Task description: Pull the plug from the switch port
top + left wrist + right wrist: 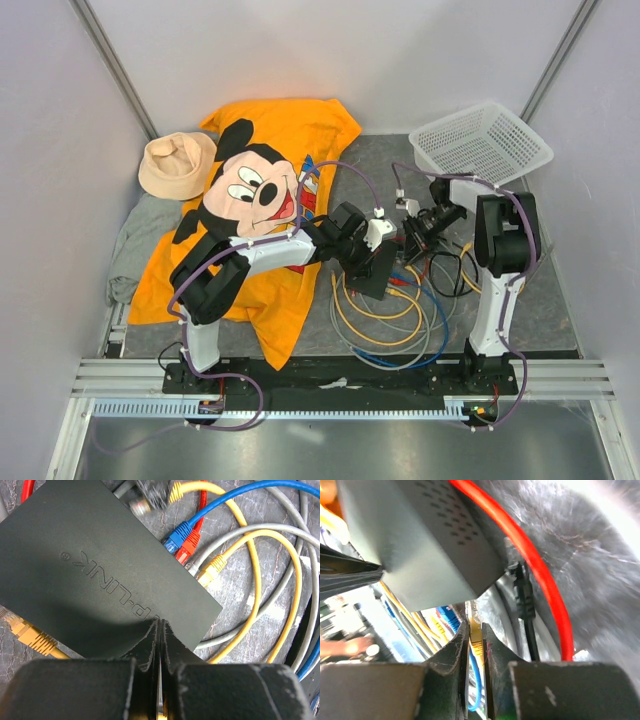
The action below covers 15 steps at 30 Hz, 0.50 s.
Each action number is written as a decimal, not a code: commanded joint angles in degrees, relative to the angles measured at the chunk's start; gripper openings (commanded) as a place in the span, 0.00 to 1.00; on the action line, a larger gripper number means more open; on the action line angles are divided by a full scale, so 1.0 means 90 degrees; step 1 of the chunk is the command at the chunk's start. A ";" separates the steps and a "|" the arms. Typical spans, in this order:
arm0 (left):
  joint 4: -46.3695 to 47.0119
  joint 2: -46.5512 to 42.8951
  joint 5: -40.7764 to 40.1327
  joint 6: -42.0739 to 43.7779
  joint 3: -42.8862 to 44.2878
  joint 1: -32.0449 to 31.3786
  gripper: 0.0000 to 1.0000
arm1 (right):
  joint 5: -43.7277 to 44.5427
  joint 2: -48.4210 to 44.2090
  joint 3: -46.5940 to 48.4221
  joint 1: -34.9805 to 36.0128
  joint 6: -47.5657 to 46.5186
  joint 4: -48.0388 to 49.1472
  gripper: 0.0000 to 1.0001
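The switch (95,575) is a flat matte-black box (383,280) with blue (176,536), red (188,548) and yellow (212,568) plugs along one long edge. My left gripper (160,624) is shut with nothing in it, its tips pressed on the switch's top near a corner (366,260). My right gripper (476,632) is at the switch's (430,545) end, shut on a yellow plug (476,636) just below the box's corner. Whether that plug sits in a port is hidden. In the top view the right gripper (413,233) is just right of the switch.
Loops of yellow, blue and grey cable (400,320) lie in front of the switch. A red cable (535,565) and a black plug (525,592) run beside it. A white mesh basket (480,145) stands at the back right. An orange T-shirt (280,130), beige hat (175,165) and grey cloth (135,235) lie on the left.
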 commanded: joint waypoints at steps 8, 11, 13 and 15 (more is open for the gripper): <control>-0.0282 0.0261 -0.0176 -0.0064 -0.0027 -0.0001 0.02 | 0.1504 -0.2088 0.0955 0.0076 -0.0441 0.0276 0.11; -0.0272 0.0251 -0.0166 -0.0074 -0.0027 -0.0010 0.02 | 0.2110 -0.2226 0.0868 0.0310 -0.0734 0.0296 0.12; -0.0263 0.0232 -0.0176 -0.0074 -0.0028 -0.0010 0.02 | 0.2365 -0.2226 0.0848 0.0408 -0.0842 0.0306 0.12; -0.0243 0.0222 -0.0166 -0.0074 -0.0027 -0.0010 0.02 | 0.2805 -0.2236 0.0858 0.0525 -0.1027 0.0306 0.12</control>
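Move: The yellow plug is already pinched in the right hand, its clear tip right beside the switch's port side. The switch's middle lies about 5 cm to this hand's left and 2 cm back; the blue plug is some 3 cm back and 2 cm left, the black cable coil about 10 cm right and 4 cm back. The left hand, shut on top of the switch, has the switch's middle roughly 3 cm forward and 3 cm right, the yellow plug about 7 cm right and 3 cm forward. The yellow plug is whisked away from the switch in the right hand's kept pinch: up about 10 cm, with some 5 cm forward and a little right, fast at first and stopping by the end. The wrist swings the fingertips forward by about 30 degrees; the left fingers stay shut, resting on the switch. ##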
